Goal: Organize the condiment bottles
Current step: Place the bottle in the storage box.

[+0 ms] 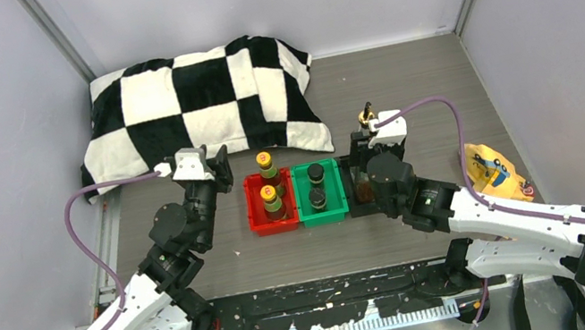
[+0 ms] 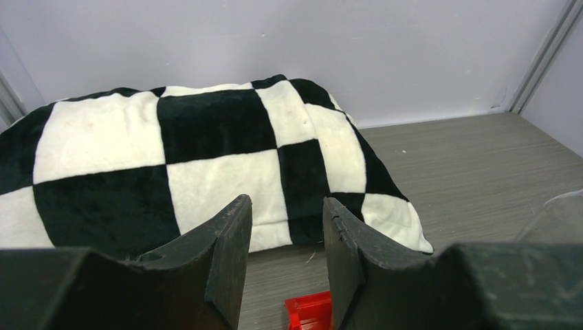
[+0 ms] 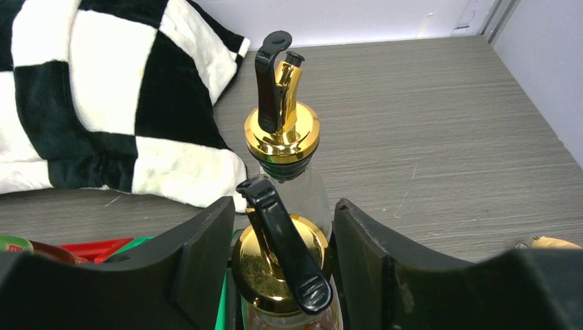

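Two tall clear condiment bottles with gold pourer tops stand in the black tray (image 1: pixel 353 201). The far one (image 1: pixel 367 116) (image 3: pixel 282 134) is free. The near one (image 3: pixel 265 275) sits between the fingers of my right gripper (image 1: pixel 361 169) (image 3: pixel 283 210), which stand slightly open with thin gaps either side of its gold top. Two reddish-brown bottles (image 1: pixel 268 165) (image 1: pixel 272 201) stand in the red tray (image 1: pixel 255 212). Two dark black-capped bottles (image 1: pixel 316 173) (image 1: pixel 317 198) stand in the green tray (image 1: pixel 333 185). My left gripper (image 1: pixel 221 167) (image 2: pixel 287 206) hovers left of the red tray, narrowly open and empty.
A black-and-white checkered pillow (image 1: pixel 197 109) (image 2: pixel 172 151) lies at the back left, close behind the trays. A yellow packet (image 1: pixel 492 170) lies at the right, beside the right arm. Grey walls enclose the table on three sides.
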Tool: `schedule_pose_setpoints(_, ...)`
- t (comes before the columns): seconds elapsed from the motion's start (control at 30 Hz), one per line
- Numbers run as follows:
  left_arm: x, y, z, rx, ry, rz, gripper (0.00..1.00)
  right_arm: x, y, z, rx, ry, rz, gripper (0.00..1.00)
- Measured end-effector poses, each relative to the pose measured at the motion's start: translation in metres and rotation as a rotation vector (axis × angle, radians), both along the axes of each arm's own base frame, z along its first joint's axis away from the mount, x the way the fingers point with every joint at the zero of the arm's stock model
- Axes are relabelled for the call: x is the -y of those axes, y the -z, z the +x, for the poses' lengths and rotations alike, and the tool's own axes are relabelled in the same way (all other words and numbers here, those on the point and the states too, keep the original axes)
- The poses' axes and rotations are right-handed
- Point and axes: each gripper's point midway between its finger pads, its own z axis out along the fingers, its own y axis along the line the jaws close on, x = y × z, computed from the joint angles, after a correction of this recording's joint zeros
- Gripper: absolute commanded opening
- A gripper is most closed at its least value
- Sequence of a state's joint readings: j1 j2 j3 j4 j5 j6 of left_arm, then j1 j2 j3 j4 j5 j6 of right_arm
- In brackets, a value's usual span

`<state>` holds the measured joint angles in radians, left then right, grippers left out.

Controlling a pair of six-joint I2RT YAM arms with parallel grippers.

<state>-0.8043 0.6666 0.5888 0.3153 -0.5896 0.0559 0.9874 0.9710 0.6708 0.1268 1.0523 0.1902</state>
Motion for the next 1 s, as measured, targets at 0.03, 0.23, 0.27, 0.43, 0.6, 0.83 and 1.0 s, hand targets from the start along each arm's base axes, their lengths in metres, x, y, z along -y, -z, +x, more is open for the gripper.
schedule_pose_setpoints(0.03, 0.0, 0.0, 0.0, 0.0, 0.0, 0.0, 0.44, 0.0, 0.0, 0.0, 0.0, -0.001, 0.0, 0.66)
schedule_pose_setpoints(0.23, 0.0, 0.0, 0.0, 0.0, 0.0, 0.0, 0.44, -0.003, 0.0, -0.001, 0.0, -0.012, -0.004, 0.75)
schedule_pose_setpoints(0.27, 0.0, 0.0, 0.0, 0.0, 0.0, 0.0, 0.44, -0.003, 0.0, -0.001, -0.001, -0.013, -0.006, 0.76)
schedule_pose_setpoints(0.43, 0.0, 0.0, 0.0, 0.0, 0.0, 0.001, 0.44, -0.004, -0.001, -0.002, 0.0, -0.021, -0.009, 0.89)
schedule_pose_setpoints(0.6, 0.0, 0.0, 0.0, 0.0, 0.0, 0.0, 0.44, -0.004, -0.002, -0.002, 0.002, -0.024, -0.021, 1.0)
schedule_pose_setpoints(0.83, 0.0, 0.0, 0.0, 0.0, 0.0, 0.0, 0.44, -0.003, -0.018, -0.003, 0.024, -0.03, -0.007, 1.0)
schedule_pose_setpoints(1.0, 0.0, 0.0, 0.0, 0.001, 0.0, 0.0, 0.44, -0.002, -0.035, -0.007, 0.043, -0.045, 0.01, 1.0)
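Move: The brown-based oil bottle stands in the black compartment, right between my right hand's already loosened fingers, its middle about 5 cm below them. The other gold-spouted bottle is about 6 cm farther out, in line with it. Some 10 cm to the left, in the green box, one black-capped jar is level with the hand and the second 5 cm farther out, both about 13 cm below it. From my left hand the oil bottle lies roughly 28 cm to the right, about level ahead and 13 cm lower. I keep my right hand almost still around the neck of the near oil bottle while its part-open fingers spread to full width, clear on both sides. Only then do I lift the empty hand, slowly at first, then faster, about 3.5 cm up, leaving the bottle and its neighbour below. ##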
